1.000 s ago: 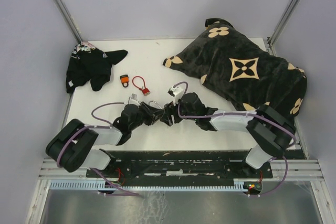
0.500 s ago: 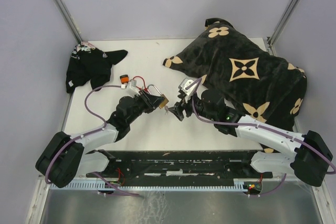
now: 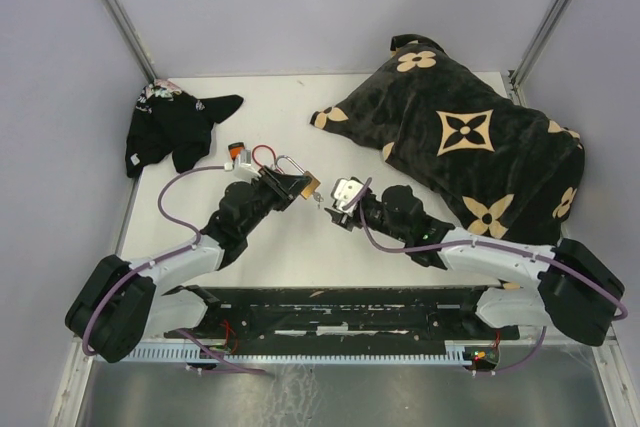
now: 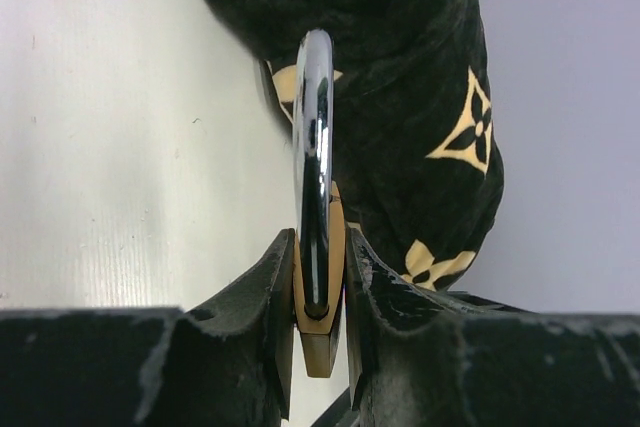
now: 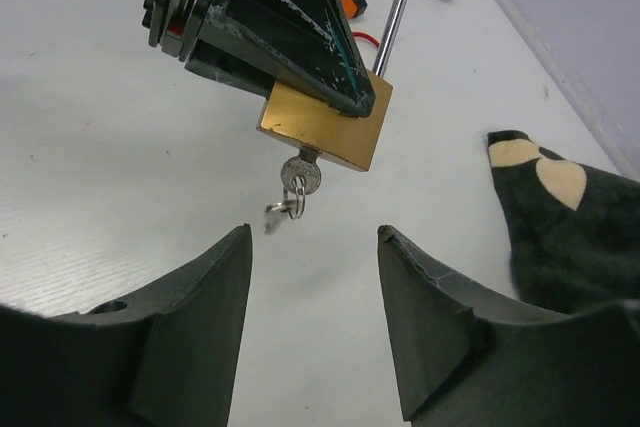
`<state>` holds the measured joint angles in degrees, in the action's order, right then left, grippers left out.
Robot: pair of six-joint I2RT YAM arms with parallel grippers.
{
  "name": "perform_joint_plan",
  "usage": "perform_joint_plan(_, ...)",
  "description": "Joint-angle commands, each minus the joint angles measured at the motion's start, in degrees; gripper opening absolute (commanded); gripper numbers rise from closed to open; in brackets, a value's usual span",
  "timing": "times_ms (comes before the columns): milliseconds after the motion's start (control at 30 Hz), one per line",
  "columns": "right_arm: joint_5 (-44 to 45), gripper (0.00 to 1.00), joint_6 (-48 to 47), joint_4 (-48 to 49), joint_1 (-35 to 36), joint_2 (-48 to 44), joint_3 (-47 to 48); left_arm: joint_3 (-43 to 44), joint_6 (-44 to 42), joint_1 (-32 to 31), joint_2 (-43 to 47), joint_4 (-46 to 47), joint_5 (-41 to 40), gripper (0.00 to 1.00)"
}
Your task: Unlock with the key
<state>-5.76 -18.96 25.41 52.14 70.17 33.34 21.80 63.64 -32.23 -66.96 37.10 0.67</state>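
Observation:
A brass padlock (image 3: 306, 184) with a steel shackle (image 4: 315, 117) hangs above the table, and my left gripper (image 4: 320, 247) is shut on its body (image 4: 320, 292). In the right wrist view the padlock (image 5: 326, 119) points its underside at me. A small silver key (image 5: 300, 175) sticks out of the keyhole, with a ring and a second key dangling from it. My right gripper (image 5: 312, 232) is open just short of the key, touching nothing. The left fingers (image 5: 290, 37) hide one shackle leg.
A large black cushion with tan flower patterns (image 3: 460, 137) fills the right side of the table. A black cloth (image 3: 175, 132) lies at the far left. Beside it are a small orange lock (image 3: 237, 152) and a red cable lock (image 3: 265, 155).
Both arms have risen higher over the table, and the left has carried the padlock with it. The right gripper's jaws have drawn a little closer together in the last half second.

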Motion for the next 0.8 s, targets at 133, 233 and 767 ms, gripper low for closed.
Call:
perform_joint_plan(133,3.6,0.55,-4.9,14.9,2.1,7.4,1.0,2.0,10.5,0.1,2.2,1.2,-2.2,0.03)
perform_joint_plan(233,3.8,0.46,-5.9,14.8,2.6,9.2,2.0,2.1,11.3,0.1,2.4,0.7,-2.4,0.03)
perform_joint_plan(767,4.3,0.4,-8.3,15.7,3.9,13.8,3.9,2.2,12.9,0.0,2.1,0.0,-1.8,0.03)
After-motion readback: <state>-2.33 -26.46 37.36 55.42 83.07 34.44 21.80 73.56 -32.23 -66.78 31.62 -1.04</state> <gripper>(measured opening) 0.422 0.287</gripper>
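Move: The key, already in the padlock and sticking out of its near end, lies about 4 cm left, 2 cm ahead of and 1 cm below the right hand. The left hand holds the padlock, its body some 6 cm ahead and 5 cm left of the right hand, level with it. The red cable lock lies about 11 cm ahead, 12 cm left and 13 cm below. From the left hand the key is about 3 cm back, 3 cm right and 2 cm below. The right hand goes left and down with a little forward, about 4.5 cm in all, towards the key, rolling slightly while its partly open fingers narrow by about a third, until the tips stand on either side of the key's round head without plainly pinching it. The left hand keeps its grip on the padlock and eases it down some 1.5 cm, turning it about 10 degrees, then holds it steady as the right hand creeps on. ##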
